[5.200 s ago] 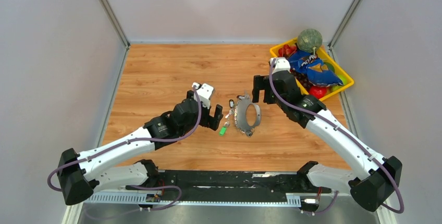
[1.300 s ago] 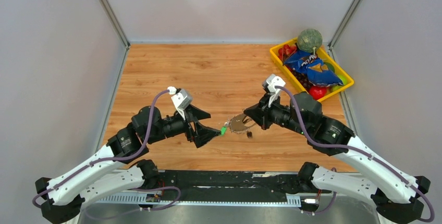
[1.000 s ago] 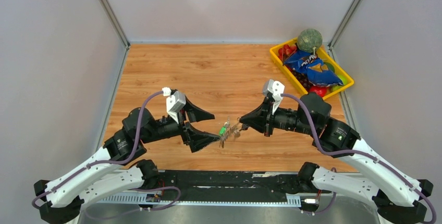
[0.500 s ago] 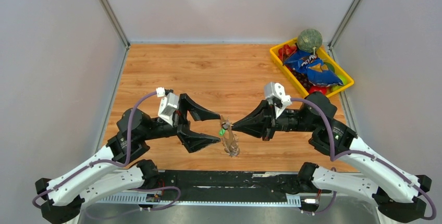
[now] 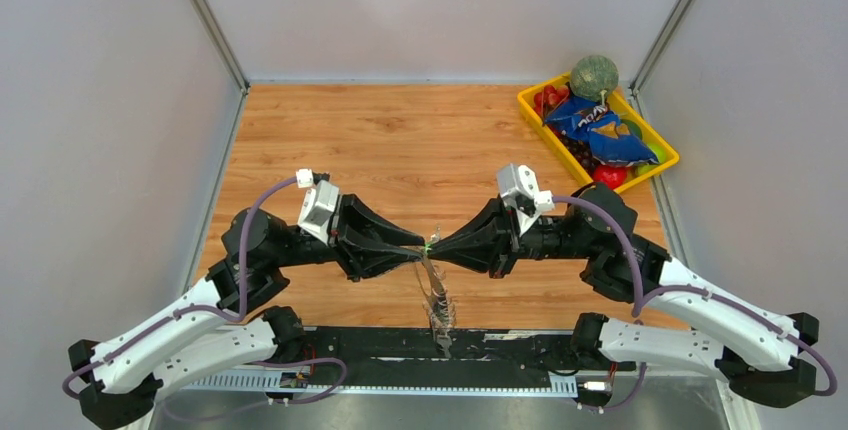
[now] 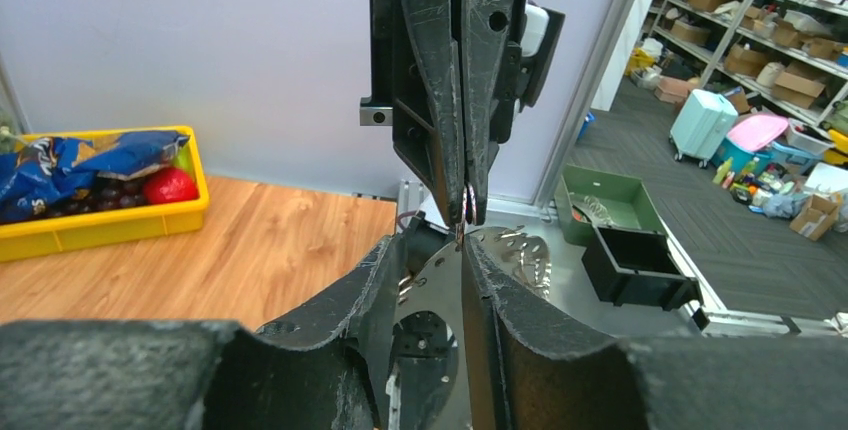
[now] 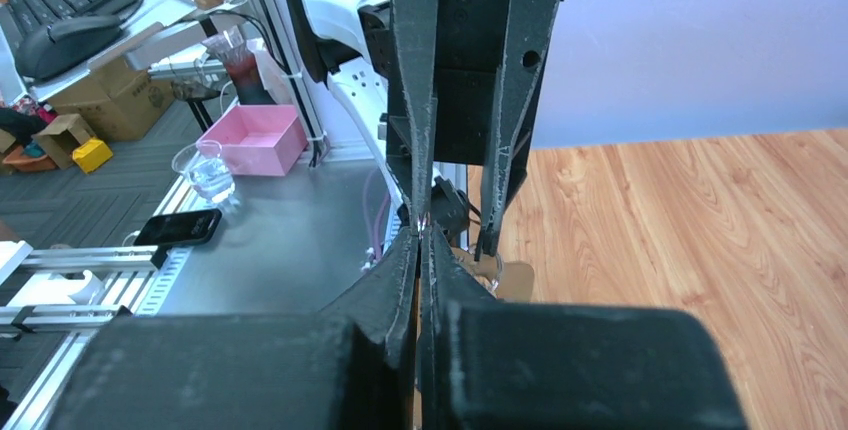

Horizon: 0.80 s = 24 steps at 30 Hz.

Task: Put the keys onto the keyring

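Observation:
My two grippers meet tip to tip above the table's front part. The right gripper (image 5: 438, 247) is shut on the edge of the flat keyring (image 5: 437, 298), which hangs below it with its fringe of silver keys (image 6: 520, 248). At the meeting point shows a speck of the green tag of the keys (image 5: 427, 246); the rest of that bunch I cannot tell apart from the hoop's keys. The left gripper (image 5: 415, 248) is mostly closed. A gap still shows between its fingertips (image 6: 437, 242), and one finger (image 6: 478, 280) lies beside the keyring. From the right wrist, its jaws (image 7: 450, 238) stand apart.
A yellow bin (image 5: 530, 108) with a melon, a blue snack bag and red fruit stands at the back right corner, also seen as the yellow bin (image 6: 100, 225) from the left wrist. Grey walls close in the wooden table (image 5: 350, 140) on three sides.
Both grippers lifted and came together nose to nose. The left jaws narrowed from wide open. The keyring was lifted and now hangs higher, toward the table's near edge.

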{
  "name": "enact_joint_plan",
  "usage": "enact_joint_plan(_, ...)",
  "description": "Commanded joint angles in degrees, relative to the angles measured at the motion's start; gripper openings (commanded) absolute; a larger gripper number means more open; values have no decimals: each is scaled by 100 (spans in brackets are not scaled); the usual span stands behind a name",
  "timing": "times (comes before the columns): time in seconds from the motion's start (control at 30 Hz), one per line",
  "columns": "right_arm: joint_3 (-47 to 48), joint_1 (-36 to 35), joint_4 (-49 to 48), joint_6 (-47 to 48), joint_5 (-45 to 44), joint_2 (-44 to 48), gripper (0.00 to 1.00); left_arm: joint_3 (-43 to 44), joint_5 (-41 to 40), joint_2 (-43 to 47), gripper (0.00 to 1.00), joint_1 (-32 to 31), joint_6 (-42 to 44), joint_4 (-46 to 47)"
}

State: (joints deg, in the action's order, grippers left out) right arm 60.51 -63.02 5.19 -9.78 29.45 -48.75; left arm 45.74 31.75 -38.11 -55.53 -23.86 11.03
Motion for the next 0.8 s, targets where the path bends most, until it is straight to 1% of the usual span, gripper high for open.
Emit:
enact_joint_plan(0.0,131,-276,-791,-54,-517,210,0,-11,94,80,38,-2,41,156)
enact_joint_plan(0.07,104,-381,-792,-37,-701,261,0,-8,38,155,43,-2,59,104)
enact_joint_plan(0.1,92,-411,-792,-22,-752,282,0,-11,-32,172,52,-2,68,71)
enact_joint_plan(0.13,74,-443,-792,-18,-812,301,0,-7,-61,214,58,-6,71,56)
enact_joint_plan(0.17,63,-469,-792,-3,-861,312,0,0,-129,233,69,-10,71,44)
enact_joint_plan(0.23,36,-515,-803,2,-930,309,0,9,-176,287,79,-3,63,50)
enact_joint_plan(0.3,3,-563,-864,-6,-1042,289,0,18,-185,307,85,-2,15,106)
enact_joint_plan(0.43,-136,-747,-1150,-32,-1397,279,0,9,-185,325,87,-2,-153,304)
enact_joint_plan(0.6,-364,-1051,-1628,34,-1786,232,0,-2,-261,338,86,-2,-285,486)
enact_joint_plan(0.77,-417,-1424,-1823,273,-2338,182,0,35,-313,362,84,-2,-297,438)
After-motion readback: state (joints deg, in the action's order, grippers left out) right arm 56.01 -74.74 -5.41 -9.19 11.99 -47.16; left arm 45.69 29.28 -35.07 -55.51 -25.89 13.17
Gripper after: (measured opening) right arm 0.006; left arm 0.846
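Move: The keyring, a grey plate edged with small rings, hangs from the right fingertips, its middle about 7 cm below them, 2 cm to the left and 1 cm back. From the left hand, whose part-closed fingers come close around its upper part, that middle lies some 3 cm to the right, 1 cm back and 5 cm lower. The green-tagged keys lie on the table, nearly 40 cm below both hands and about 20 cm farther out, 3 cm to the left hand's right and straight ahead of the right. The right fingertips keep their pinch on a ring at the keyring's top, lifting about 2.5 cm while easing back 1 cm and tipping up some 10 degrees; they then shift left 1.5 cm, sinking a little. The left fingers spread from about a third open to nearly wide around the plate as that hand rises some 2 cm and draws slightly left; whether they touch the plate can't be made out. ##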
